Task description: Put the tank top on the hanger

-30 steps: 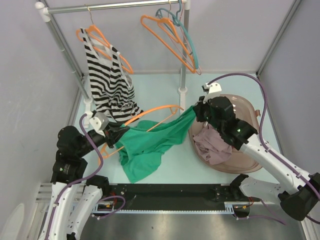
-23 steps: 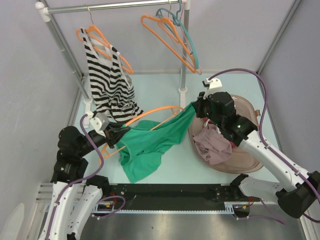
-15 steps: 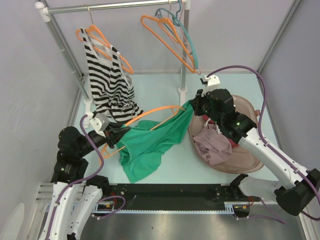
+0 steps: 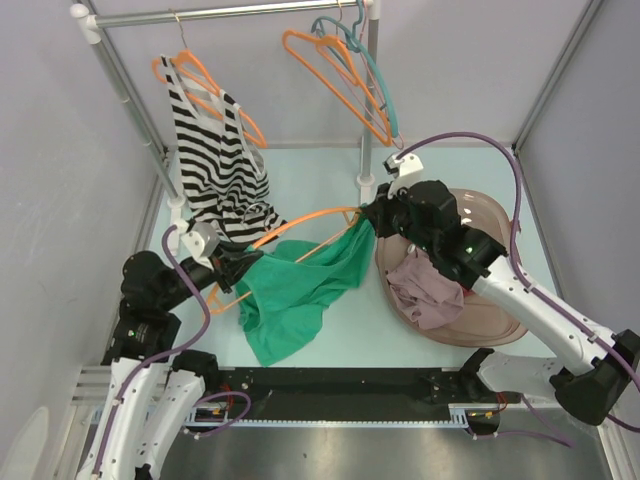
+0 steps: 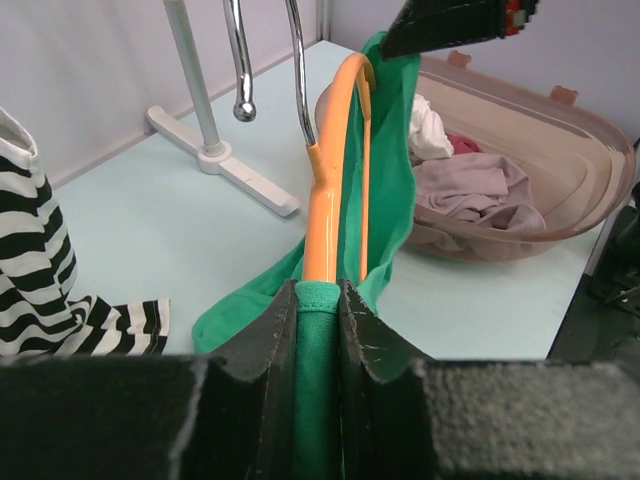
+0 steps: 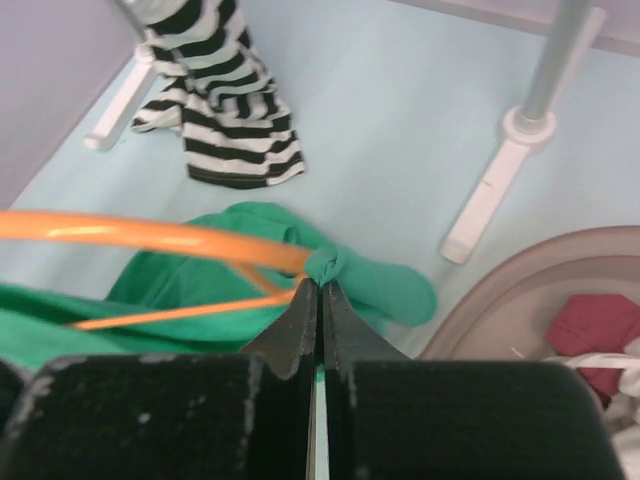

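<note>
The green tank top [image 4: 300, 290] lies partly on the table, its upper part stretched along an orange hanger [image 4: 305, 222]. My left gripper [image 4: 240, 268] is shut on the hanger near its middle with green fabric wrapped over it; in the left wrist view the hanger [image 5: 325, 215] runs out from the left gripper [image 5: 318, 300] beside the tank top [image 5: 392, 190]. My right gripper [image 4: 372, 222] is shut on a bunched bit of the tank top [image 6: 390, 285] at the hanger's far end. In the right wrist view the hanger [image 6: 150, 235] meets the right gripper [image 6: 320, 285].
A black-and-white striped top [image 4: 220, 160] hangs from the rail on the left. Spare orange hangers and a teal hanger [image 4: 345, 75] hang on the right. The rack's post foot [image 4: 367, 180] stands behind the right gripper. A pinkish basket [image 4: 490, 215] holds a mauve garment [image 4: 425, 290].
My right gripper has moved left and farther back, carrying the green fabric along to the hanger's far end. The left arm has shifted only slightly.
</note>
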Robot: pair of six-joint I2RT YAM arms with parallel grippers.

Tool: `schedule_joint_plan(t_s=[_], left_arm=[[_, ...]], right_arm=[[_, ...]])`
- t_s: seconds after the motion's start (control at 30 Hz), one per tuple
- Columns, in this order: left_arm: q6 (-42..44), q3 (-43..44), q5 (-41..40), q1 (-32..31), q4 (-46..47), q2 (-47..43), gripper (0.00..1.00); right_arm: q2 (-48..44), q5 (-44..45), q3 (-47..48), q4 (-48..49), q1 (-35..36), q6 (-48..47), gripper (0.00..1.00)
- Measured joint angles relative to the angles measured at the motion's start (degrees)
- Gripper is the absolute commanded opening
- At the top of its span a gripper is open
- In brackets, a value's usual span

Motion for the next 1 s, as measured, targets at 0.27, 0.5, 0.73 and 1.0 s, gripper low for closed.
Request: schedule_joint_plan(t_s=[0.27, 0.5, 0.73, 1.0], left_arm=[[-1.42, -1.05, -3.43, 0.0, 2.49, 0.72, 0.0], [-2.67, -2.64, -3.1, 0.0, 4.87, 1.2, 0.0], [-2.82, -2.95, -3.85, 0.0, 5.16, 2.21, 0.0], [-2.78, -2.95, -7.32, 0.0, 5.11, 2.86, 0.0]], right_arm=[[0.22, 0.26, 3.5, -0.79, 5.49, -0.04, 0.0], [3.13, -0.09, 8.44, -0.68, 6.23, -1.09, 0.0], [5.29, -1.75, 12.76, -0.17, 8.61, -2.36, 0.0], [3.28, -1.42, 13.73, -0.92, 12.63, -3.06, 0.0]])
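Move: Just beside the right fingers, about 3 cm to their left, slightly back and barely lower, is the hanger's free end. The rack's foot stands some 20 cm ahead of them and the tub about 22 cm to their right, roughly level, both about 20 cm below. Seen from the left hand, that end lies about 12 cm ahead and 21 cm to the right at much the same height; the striped top hangs some 20 cm ahead and 5 cm left of that hand. Drawing the pinched tank top strap up and over the hanger's free end, the right hand rises nearly 9 cm while going about 7 cm left, then also clearly back towards the base, turning some 15 degrees counter-clockwise and tipping up a little, fingers still shut. The left keeps its grip on hanger and cloth, pushing the hanger about 3 cm forward and slightly down with a small counter-clockwise turn. ##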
